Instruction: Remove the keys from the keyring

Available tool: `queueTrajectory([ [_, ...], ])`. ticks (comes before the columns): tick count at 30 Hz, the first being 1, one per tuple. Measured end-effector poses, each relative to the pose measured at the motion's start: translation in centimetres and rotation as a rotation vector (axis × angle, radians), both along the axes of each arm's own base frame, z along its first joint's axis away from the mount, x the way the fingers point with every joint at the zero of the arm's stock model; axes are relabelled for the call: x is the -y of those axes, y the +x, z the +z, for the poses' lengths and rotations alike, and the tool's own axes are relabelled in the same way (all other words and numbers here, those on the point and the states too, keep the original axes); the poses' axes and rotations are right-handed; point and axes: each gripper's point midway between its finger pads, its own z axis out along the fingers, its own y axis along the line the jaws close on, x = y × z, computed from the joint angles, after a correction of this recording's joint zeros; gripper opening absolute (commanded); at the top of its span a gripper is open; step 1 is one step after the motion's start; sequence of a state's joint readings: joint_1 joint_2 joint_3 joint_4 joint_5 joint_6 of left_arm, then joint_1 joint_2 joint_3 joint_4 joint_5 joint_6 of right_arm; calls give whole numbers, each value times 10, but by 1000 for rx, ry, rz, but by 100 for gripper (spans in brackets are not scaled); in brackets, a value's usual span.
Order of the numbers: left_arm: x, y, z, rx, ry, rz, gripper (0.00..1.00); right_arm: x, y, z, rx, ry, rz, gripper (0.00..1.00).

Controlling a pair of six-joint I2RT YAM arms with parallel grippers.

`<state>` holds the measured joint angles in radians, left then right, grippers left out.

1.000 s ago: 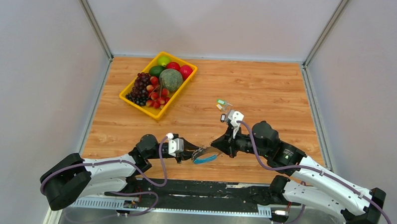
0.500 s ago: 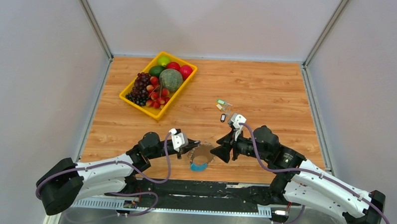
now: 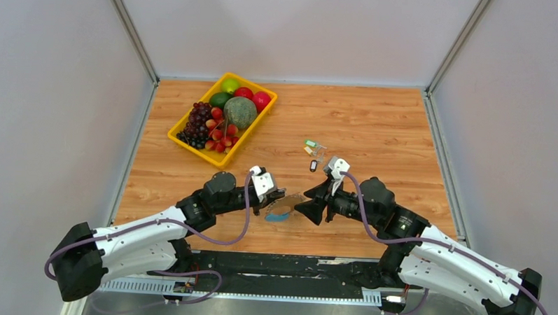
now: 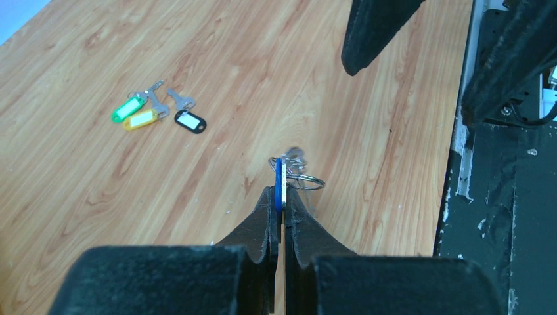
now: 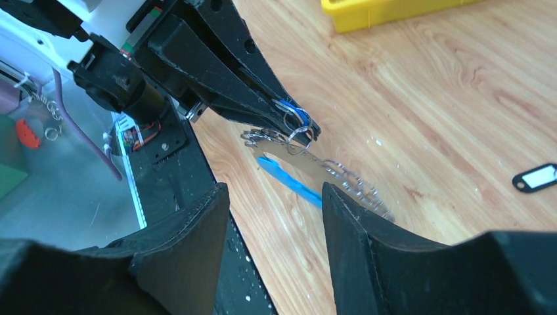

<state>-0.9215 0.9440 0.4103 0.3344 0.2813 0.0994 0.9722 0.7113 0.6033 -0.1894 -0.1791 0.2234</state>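
Note:
My left gripper (image 4: 280,191) is shut on the blue tag of a key (image 4: 280,176), with small silver rings (image 4: 305,180) hanging from it. Below it the keyring (image 5: 295,185), a silver fringed loop with a bright blue section, hangs above the table; in the top view the keyring (image 3: 280,215) lies between both grippers. My right gripper (image 5: 274,190) stands open just right of the loop, nothing between its fingers. Three loose keys lie farther out on the wood: green tag (image 4: 128,108), yellow tag (image 4: 141,120), black tag (image 4: 190,121).
A yellow tray (image 3: 181,136) of fruit stands at the back left. The black base rail (image 3: 286,266) runs along the near table edge, close behind both grippers. The right finger (image 4: 371,29) hangs just ahead of the left gripper.
My right gripper has opened and let go of the keyring. My left gripper has shut on the blue tag and moved forward, away from the near edge, drawing the loop with it.

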Motion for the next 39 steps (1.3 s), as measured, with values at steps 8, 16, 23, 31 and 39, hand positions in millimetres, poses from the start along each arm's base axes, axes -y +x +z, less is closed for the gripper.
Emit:
queueTrajectory([
  [8, -7, 3, 13, -103, 45, 73, 0, 2, 2, 16, 74, 109, -17, 55],
  [16, -19, 3, 16, -224, 125, 156, 0, 4, 2, 29, 126, 167, -22, 53],
  [23, -25, -4, 31, -289, 179, 158, 0, -6, 3, 24, 147, 175, 14, 48],
  [31, -27, -18, 38, -351, 290, 93, 0, -20, 4, 4, 125, 128, 62, 38],
  [39, -42, -21, 42, -334, 414, 82, 0, -32, 4, -10, 101, 101, 100, 31],
])
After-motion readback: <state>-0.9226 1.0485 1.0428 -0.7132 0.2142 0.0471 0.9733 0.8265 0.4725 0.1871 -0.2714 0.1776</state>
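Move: The keyring hangs from the blue tag in the left fingers, its middle about 3 cm back from the left hand and 6 cm below. From the right hand, the keyring's middle is roughly 5 cm to the left, 2 cm back and 9 cm down; the blue tag is 5 cm left, 3 cm ahead, 4 cm down. On the table, the black tag lies some 20 cm ahead of the right hand, 5 cm right; the yellow tag is 5 cm beyond it. Keep the left fingers shut on the blue tag and carry the hanging keyring up and left about 4 cm each, easing back 2 cm late on, while the wrist turns some 30 degrees so the fingers tip down. Raise the right gripper about 3 cm, then bring it down past its starting height and left towards the keyring's plate, narrowing its open fingers without shutting them. ##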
